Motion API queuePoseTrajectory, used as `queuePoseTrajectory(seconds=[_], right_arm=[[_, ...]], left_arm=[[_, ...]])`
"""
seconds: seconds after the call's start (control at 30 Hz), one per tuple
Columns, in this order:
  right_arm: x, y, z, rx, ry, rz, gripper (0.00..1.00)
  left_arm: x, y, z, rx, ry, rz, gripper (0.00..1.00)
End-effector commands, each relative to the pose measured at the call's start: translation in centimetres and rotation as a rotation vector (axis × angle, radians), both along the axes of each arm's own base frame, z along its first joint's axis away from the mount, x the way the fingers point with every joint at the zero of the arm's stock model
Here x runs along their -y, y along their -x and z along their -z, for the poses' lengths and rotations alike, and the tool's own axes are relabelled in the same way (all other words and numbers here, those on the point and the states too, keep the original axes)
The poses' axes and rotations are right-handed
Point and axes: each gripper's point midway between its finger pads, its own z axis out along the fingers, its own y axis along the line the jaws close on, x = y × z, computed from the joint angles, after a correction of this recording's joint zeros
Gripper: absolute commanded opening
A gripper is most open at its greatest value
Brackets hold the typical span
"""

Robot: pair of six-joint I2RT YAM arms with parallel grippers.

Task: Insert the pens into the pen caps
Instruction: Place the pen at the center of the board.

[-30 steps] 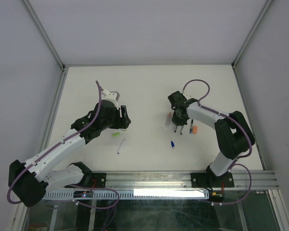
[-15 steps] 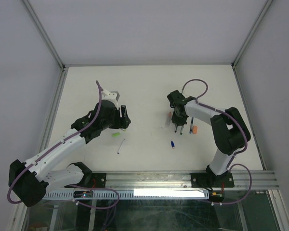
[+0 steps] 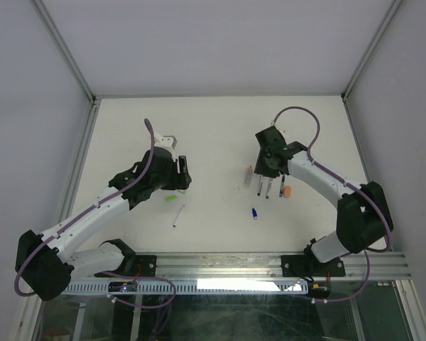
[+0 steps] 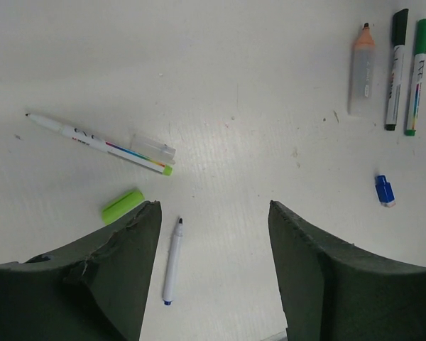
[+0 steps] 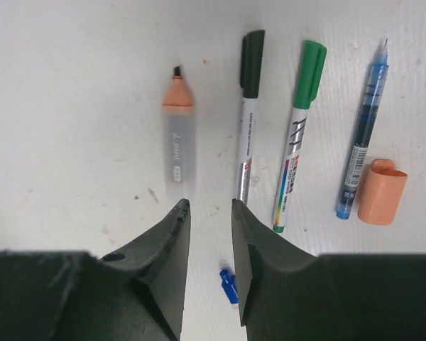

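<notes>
My right gripper (image 5: 209, 204) stands open with a narrow gap and nothing in it, just short of a row of pens. The row holds an uncapped orange highlighter (image 5: 177, 135), a black-capped pen (image 5: 248, 121), a green-capped pen (image 5: 298, 135) and an uncapped blue pen (image 5: 362, 156). An orange cap (image 5: 382, 192) lies beside the blue pen. A blue cap (image 5: 229, 284) lies under the right fingers. My left gripper (image 4: 213, 207) is open and empty above a bare white pen (image 4: 172, 261), with a light green cap (image 4: 122, 204) at its left finger.
A thin white pen (image 4: 99, 142) with a clear cap (image 4: 154, 147) beside it lies farther out on the left. The white table (image 3: 213, 128) is fenced by a metal frame, with a rail (image 3: 270, 264) along the near edge.
My right gripper has opened and risen higher above the table. The left arm has barely moved.
</notes>
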Motion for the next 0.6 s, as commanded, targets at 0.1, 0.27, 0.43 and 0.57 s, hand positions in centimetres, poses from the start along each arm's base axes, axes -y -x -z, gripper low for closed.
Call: queuePoseTrajectory(seconds=[0.1, 0.27, 0.43, 0.57], right_arm=[[-0.6, 1.7, -4.9, 0.152, -0.126, -0.084, 0.32], [-0.9, 3.8, -5.6, 0.189, -0.201, -0.102, 0.33], [-0.7, 5.8, -5.4, 0.193, -0.240, -0.117, 0.34], [-0.6, 7.2, -4.7, 0.177, -0.262, -0.129, 0.34]], left_arm=[[-1.8, -1.0, 0.9, -0.018, -0.080, -0.098, 0.63], [-3.3, -1.9, 2.2, -0.061, -0.128, -0.226, 0.63], [-4.5, -3.8, 3.7, -0.114, -0.128, -0.357, 0.63], [-5.7, -5.2, 5.0, -0.162, -0.126, -0.456, 0.61]])
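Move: The lime-ended pen lies about 7 cm ahead of the open left hand, 5 cm left and 13 cm below; the clear cap 6 cm ahead, 1 cm left; the green cap 3 cm ahead, 7 cm left. From the right hand that pen is some 36 cm left, about level; the black pen is 2 cm ahead, 1 cm right, 6 cm below, the blue cap 11 cm back, 1 cm left. Left hand sinks and swings left, 5 cm each, towards the lime-ended pen; right rises, then backs off 7 cm. ##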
